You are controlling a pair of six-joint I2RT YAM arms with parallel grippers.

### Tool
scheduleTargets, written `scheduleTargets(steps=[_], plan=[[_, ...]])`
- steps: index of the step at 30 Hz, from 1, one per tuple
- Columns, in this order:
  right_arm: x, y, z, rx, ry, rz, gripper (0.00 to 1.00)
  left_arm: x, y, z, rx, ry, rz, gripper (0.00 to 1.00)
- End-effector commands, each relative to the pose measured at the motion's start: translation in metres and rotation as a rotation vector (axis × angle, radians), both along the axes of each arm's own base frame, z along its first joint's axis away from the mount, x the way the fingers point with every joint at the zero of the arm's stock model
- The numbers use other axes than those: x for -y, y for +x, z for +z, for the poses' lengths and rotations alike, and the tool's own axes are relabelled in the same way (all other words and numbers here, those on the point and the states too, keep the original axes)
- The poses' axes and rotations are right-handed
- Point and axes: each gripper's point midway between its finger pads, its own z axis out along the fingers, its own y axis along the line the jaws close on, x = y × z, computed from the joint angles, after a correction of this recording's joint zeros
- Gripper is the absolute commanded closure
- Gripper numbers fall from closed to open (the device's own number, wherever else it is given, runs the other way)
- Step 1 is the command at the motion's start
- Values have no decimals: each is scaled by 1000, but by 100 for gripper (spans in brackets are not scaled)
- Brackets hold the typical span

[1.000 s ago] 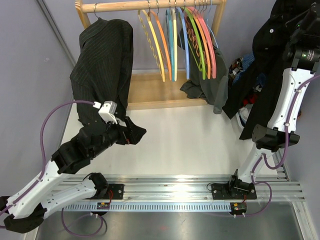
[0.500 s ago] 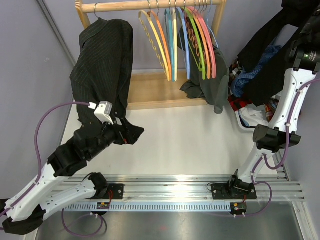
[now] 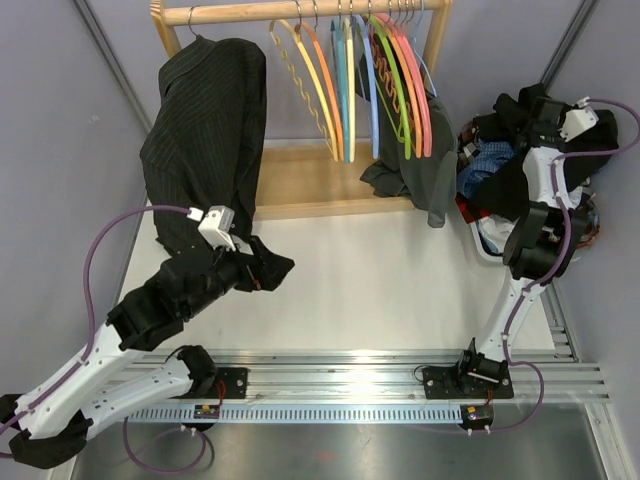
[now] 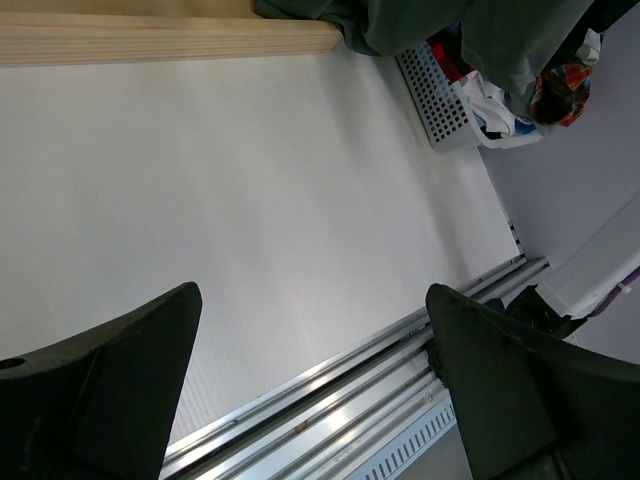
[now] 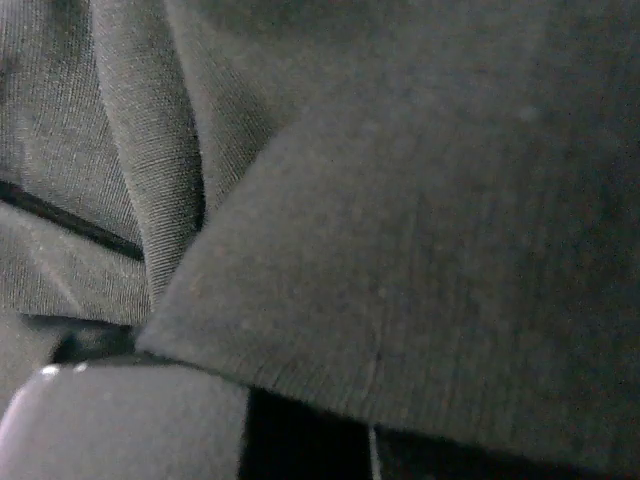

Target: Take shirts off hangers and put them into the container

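The charcoal pinstriped shirt (image 3: 205, 130) hangs at the left end of the wooden rail. Bare coloured hangers (image 3: 350, 85) fill the rail's middle, and a grey garment (image 3: 415, 175) hangs behind them. My right gripper (image 3: 515, 108) is down over the container (image 3: 481, 237) at the right, shut on the black shirt (image 3: 520, 175), whose dark cloth (image 5: 400, 250) fills the right wrist view. Blue checked fabric (image 3: 490, 160) lies in the tub underneath. My left gripper (image 3: 266, 268) is wide open just below the pinstriped shirt's hem, with nothing between its fingers (image 4: 110, 390).
The rail's wooden base (image 3: 320, 185) runs along the back of the white table (image 3: 370, 280). The tub's perforated wall (image 4: 435, 95) and a red plaid cloth (image 4: 560, 95) show in the left wrist view. Metal mounting rails (image 3: 350, 375) line the near edge.
My right arm has swung down from high up, lowering the black shirt from hanging in the air onto the pile in the container. The left arm has barely shifted.
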Motion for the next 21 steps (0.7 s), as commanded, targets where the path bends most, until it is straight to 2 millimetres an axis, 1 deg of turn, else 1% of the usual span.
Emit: scheduleTargets(steps=[1, 2, 4, 5, 6, 7, 8, 9, 10, 11, 12, 13, 14, 15, 16, 17, 19, 20, 21], plan=[[-12, -69, -79, -342, 123, -141, 100, 6, -2, 17, 34, -77, -22, 1], [-14, -75, -105, -435, 139, -134, 100, 5, -3, 17, 36, -80, -22, 1], [-14, -81, -119, -519, 142, -139, 100, 2, -6, 17, 37, -88, -20, 1], [-10, -88, -126, -581, 139, -167, 100, 1, -6, 17, 39, -93, -17, 1], [-9, -90, -125, -601, 134, -179, 100, -2, -9, 16, 36, -102, -12, 1], [-6, -85, -113, -576, 127, -194, 100, -4, -10, 17, 39, -111, -10, 1], [-7, -89, -105, -583, 129, -197, 100, -5, -10, 17, 41, -115, -3, 1], [-7, -85, -94, -549, 132, -188, 100, -7, -11, 20, 49, -128, -1, 1], [-11, -84, -87, -534, 132, -150, 100, -9, -12, 20, 51, -130, 0, 1], [-16, -66, -46, -379, 134, -93, 99, -10, -12, 20, 52, -129, 6, 1], [-20, -61, -25, -310, 126, -58, 77, -11, -12, 20, 56, -123, 7, 1], [-23, -57, -4, -238, 117, -27, 59, -12, -12, 21, 59, -119, 8, 1], [-32, -52, 41, -97, 82, 37, 40, -14, -12, 26, 70, -120, 15, 1], [-35, -53, 61, -45, 60, 63, 18, -16, -12, 25, 72, -107, 15, 1], [-39, -55, 81, -12, 22, 93, 1, -18, -12, 26, 76, -102, 20, 1], [-44, -60, 117, 57, -24, 107, 1, -20, -11, 29, 83, -100, 27, 1], [-49, -66, 149, 96, -82, 146, 1, -22, -11, 30, 93, -96, 31, 1], [-52, -74, 173, 141, -108, 152, 1, -23, -11, 31, 99, -98, 31, 1], [-55, -79, 186, 172, -126, 162, 1, -23, -11, 33, 105, -98, 32, 1]])
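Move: The right hand, gripping the black shirt, is over the far right part of the container, whose middle lies about 12 cm back, 6 cm to its left and 12 cm below. The blue checked shirt is some 15 cm to this hand's left and 9 cm back; the white cloth is roughly 21 cm back and 13 cm left; both are a little lower. From the empty left hand the container is some 24 cm ahead, 58 cm right and 20 cm lower. Almost in place at first, the right hand keeps its shut grip on the black shirt and twists about 8 degrees clockwise; then its fingers open wide, letting the shirt go, and it rises some 11 cm off the container while drawing back about 6 cm and a little left, turning back counter-clockwise. The open left hand drifts about 2 cm left and slightly back, touching nothing. ##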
